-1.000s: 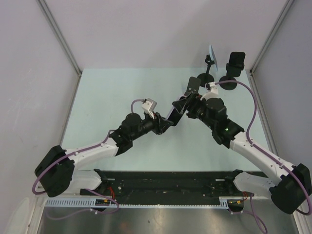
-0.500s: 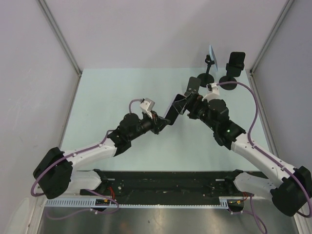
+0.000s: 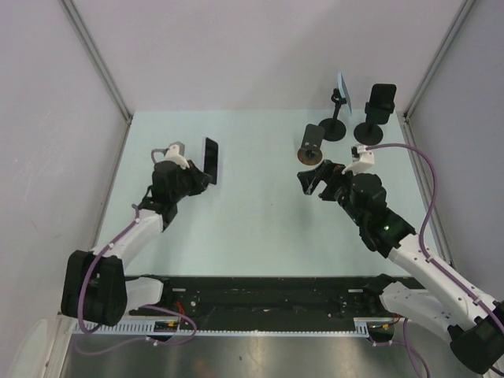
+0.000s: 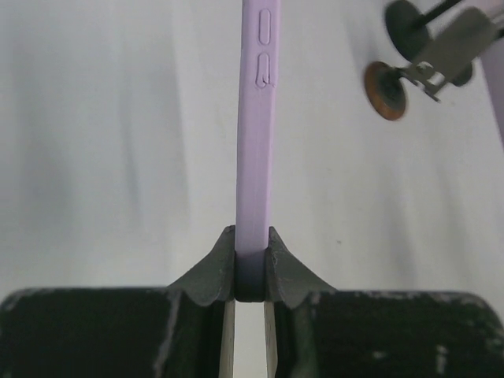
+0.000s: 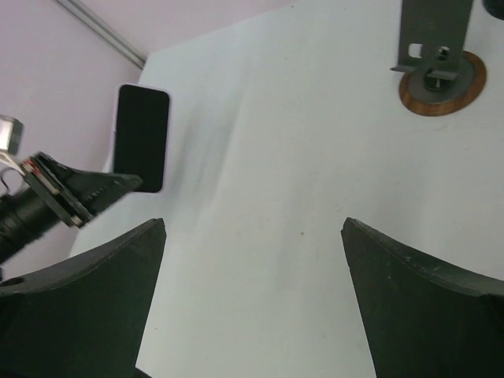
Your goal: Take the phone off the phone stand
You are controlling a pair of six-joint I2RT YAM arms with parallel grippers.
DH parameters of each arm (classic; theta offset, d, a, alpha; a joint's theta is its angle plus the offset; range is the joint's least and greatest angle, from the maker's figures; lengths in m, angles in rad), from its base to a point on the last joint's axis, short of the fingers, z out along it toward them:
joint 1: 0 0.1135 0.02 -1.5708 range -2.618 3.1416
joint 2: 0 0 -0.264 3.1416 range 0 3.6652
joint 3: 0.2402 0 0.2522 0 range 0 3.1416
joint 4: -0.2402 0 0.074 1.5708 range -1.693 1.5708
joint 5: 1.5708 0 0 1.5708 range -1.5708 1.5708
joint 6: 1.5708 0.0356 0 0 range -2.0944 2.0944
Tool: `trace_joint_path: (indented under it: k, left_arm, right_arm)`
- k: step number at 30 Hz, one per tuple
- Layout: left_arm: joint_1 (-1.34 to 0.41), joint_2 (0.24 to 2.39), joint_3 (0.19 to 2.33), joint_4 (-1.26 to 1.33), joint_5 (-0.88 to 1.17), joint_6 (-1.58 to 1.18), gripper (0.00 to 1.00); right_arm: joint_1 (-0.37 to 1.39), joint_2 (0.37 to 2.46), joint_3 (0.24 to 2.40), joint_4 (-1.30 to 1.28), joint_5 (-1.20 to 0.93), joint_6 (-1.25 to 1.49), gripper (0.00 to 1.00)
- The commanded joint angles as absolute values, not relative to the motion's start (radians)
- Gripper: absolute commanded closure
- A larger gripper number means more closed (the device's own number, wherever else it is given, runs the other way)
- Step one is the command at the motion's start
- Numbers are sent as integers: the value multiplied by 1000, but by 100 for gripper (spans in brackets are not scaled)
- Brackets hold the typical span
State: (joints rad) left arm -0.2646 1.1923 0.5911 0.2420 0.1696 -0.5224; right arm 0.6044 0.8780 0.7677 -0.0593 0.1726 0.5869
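Note:
The phone (image 3: pixel 211 161), dark-screened in a lilac case, is held on edge above the left part of the table. My left gripper (image 3: pixel 201 176) is shut on its lower end. In the left wrist view the phone (image 4: pixel 256 134) runs edge-on up from the left gripper (image 4: pixel 252 264). The phone stand (image 3: pixel 312 142), grey with a brown round base, stands bare right of centre. My right gripper (image 3: pixel 316 178) hangs open just in front of it, nothing between its fingers. The right wrist view shows the right gripper (image 5: pixel 253 224) wide apart, the phone (image 5: pixel 142 138) far left and the stand (image 5: pixel 435 39) top right.
Two more stands sit at the back right: one carries a light blue phone (image 3: pixel 342 88), the other a black phone (image 3: pixel 383 101). White walls with metal rails close in the table (image 3: pixel 252 228) on the left, back and right.
My left arm has swung from the table's middle to the left, taking the phone along. The right gripper has opened wider and drawn back from the phone.

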Motion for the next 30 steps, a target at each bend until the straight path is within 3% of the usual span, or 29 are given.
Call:
trace_joint_path:
  k: [1, 15, 30]
  left_arm:
    - [-112, 1232, 783, 39, 262, -414, 100]
    - [357, 1517, 976, -218, 436, -152, 100]
    - [545, 1769, 1086, -359, 557, -3, 97]
  right_arm:
    - [598, 845, 746, -100, 241, 491, 0]
    - [594, 834, 686, -61, 157, 440, 0]
    - [617, 864, 667, -44, 150, 428, 0]
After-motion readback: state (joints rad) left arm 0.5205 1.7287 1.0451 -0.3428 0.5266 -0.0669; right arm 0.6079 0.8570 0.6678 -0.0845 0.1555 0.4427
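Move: The left gripper already holds the phone by its lower end, the phone's middle about 5 cm ahead of and 5 cm above the fingers. Its goal, bare table near the left side, lies roughly 26 cm left, 6 cm ahead and 14 cm below; the table's left edge is some 17 cm left of that spot. The emptied phone stand is about 43 cm right and 21 cm ahead of this hand. From the empty right hand, the spot lies about 68 cm left, 12 cm ahead and 27 cm down. Keeping its pinch on the phone's lower end, the left hand sweeps about 25 cm left towards the bare table by the left edge, bowing a little forward and then back, and sinks some 10 cm, mostly in the second half, while the wrist tips the fingers down nearly 30 degrees and turns somewhat counter-clockwise. The right hand, empty and wide open well short of the stand, sinks about 5 cm and rolls its left side down some 10 degrees. ##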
